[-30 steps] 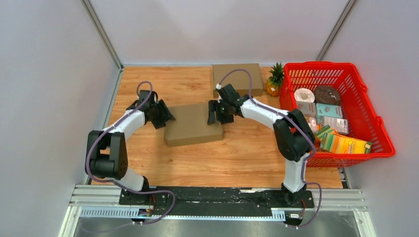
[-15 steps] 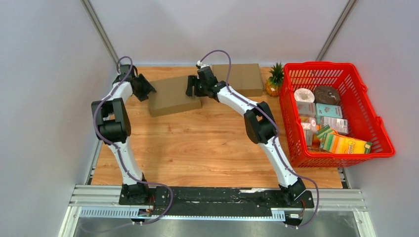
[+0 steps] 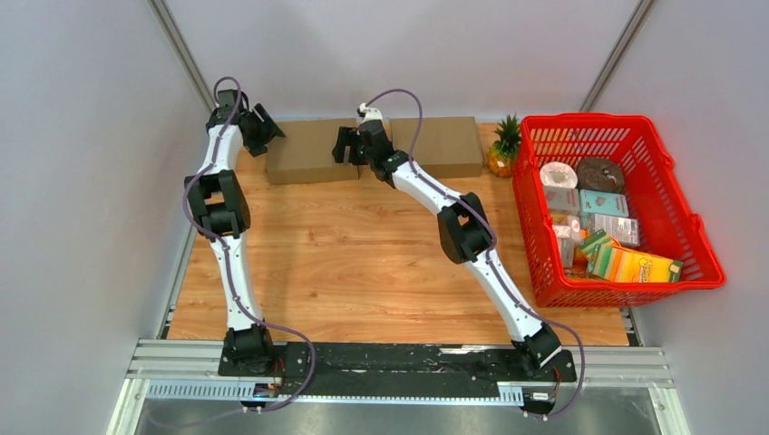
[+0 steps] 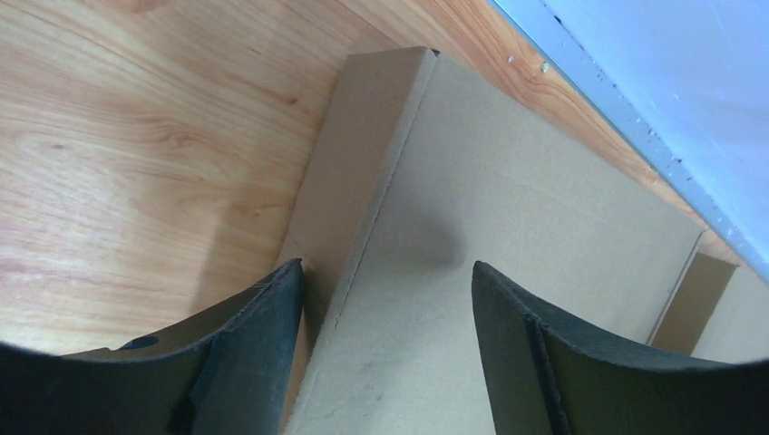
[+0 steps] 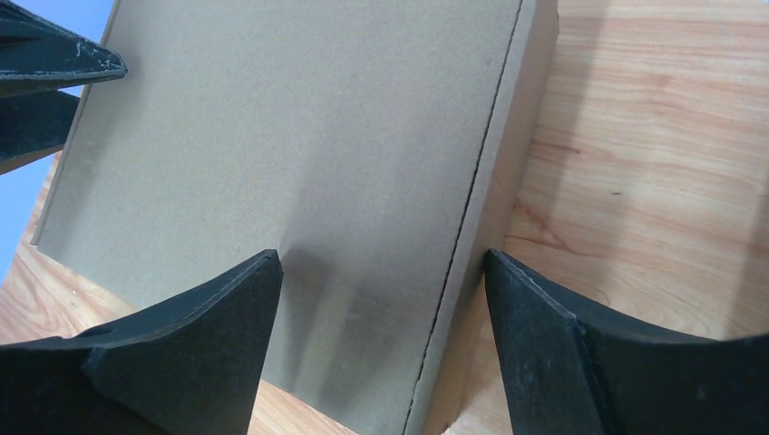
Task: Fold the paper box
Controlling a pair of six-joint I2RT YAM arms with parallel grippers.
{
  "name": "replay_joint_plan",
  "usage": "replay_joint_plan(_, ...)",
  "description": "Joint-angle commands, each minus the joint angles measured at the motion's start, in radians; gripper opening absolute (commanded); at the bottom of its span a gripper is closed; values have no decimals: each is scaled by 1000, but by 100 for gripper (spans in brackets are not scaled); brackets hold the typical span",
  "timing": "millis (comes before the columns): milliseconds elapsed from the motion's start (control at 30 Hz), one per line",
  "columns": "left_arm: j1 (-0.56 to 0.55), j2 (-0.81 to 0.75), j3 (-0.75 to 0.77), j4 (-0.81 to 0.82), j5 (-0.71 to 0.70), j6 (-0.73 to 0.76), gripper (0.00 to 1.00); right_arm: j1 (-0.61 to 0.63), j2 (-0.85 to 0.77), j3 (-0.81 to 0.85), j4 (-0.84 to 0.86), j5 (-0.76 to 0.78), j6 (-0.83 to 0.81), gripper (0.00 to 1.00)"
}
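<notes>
The paper box point(image 3: 313, 150) is a closed flat brown carton lying at the back edge of the wooden table. My left gripper point(image 3: 265, 129) is at its left end and my right gripper point(image 3: 345, 145) at its right end. The left wrist view has the left gripper point(image 4: 385, 265) open, one finger beside the box's point(image 4: 508, 208) side wall and the other over its top. In the right wrist view the right gripper point(image 5: 381, 254) is open the same way across the box's point(image 5: 299, 136) right edge. Neither jaw pair pinches the cardboard.
A second brown box point(image 3: 444, 145) lies just right of the first along the back wall. A small pineapple point(image 3: 503, 145) stands next to a red basket point(image 3: 580, 118) full of groceries at the right. The white wall runs right behind the box.
Both arms carried the box from the table's middle to the back edge and stretched out far. Both grippers' jaws have widened at the box's ends.
</notes>
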Motion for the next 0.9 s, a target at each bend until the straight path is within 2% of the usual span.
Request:
replay_joint_plan(0, -10, -32, 161, -179, 6, 69, 76, 38, -14, 94, 105, -48, -3, 88)
replay_joint_plan(67, 2, -58, 219, -237, -88, 111, 76, 40, -62, 92, 59, -28, -42, 99)
replay_joint_plan(167, 35, -144, 218, -295, -129, 135, 77, 35, -134, 83, -46, 47, -131, 100)
replay_joint_plan(233, 46, -219, 203, -342, -127, 134, 77, 31, -247, 31, -124, 107, -177, 100)
replay_joint_plan(333, 45, -347, 110, -333, -53, 109, 78, 20, -399, -12, -246, 168, -248, 100)
replay_joint_plan(400, 33, -461, 27, -314, 60, 71, 74, 20, -482, -35, -316, 199, -274, 100)
replay_joint_plan(467, -3, -558, -65, -280, 138, 57, 74, 20, -617, -92, -427, 213, -277, 100)
replay_joint_plan(500, -26, -654, -85, -278, 146, 68, 74, 22, -663, -116, -473, 222, -253, 100)
replay_joint_plan(567, -125, -750, -115, -296, 147, 89, 74, 23, -840, -208, -568, 243, -231, 100)
replay_joint_plan(633, -235, -882, -119, -316, 133, 128, 73, 25, -986, -410, -597, 275, -230, 100)
replay_joint_plan(667, -272, -925, -119, -327, 122, 140, 73, 25, -1134, -475, -601, 300, -233, 100)
replay_joint_plan(700, -299, -1004, -118, -333, 111, 155, 73, 23, -1204, -608, -605, 335, -237, 100)
replay_joint_plan(767, -352, -1083, -104, -340, 82, 163, 74, 25, -1395, -690, -626, 416, -276, 100)
replay_joint_plan(867, -375, -1242, -76, -311, 84, 154, 74, 26, -1546, -704, -711, 524, -296, 100)
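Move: Both hands straddle the side edges of the newly folded box. Its middle lies about 11 cm right of the left hand and 2 cm back, and about 8 cm left and 2 cm ahead of the right hand. All these things sit a few centimetres lower. From the right hand, the other folded box is some 24 cm right and 3 cm ahead, the pineapple roughly 41 cm right and 1 cm ahead. Both hands come free of the folded box's side edges, the right fingers opening fully and the left staying open. They climb slowly at first, then sweep fast up, back and rightward, each rising about 40 cm. The left drifts slightly left before swinging right, tipping its fingers up and turning clockwise; the right tips up less. ##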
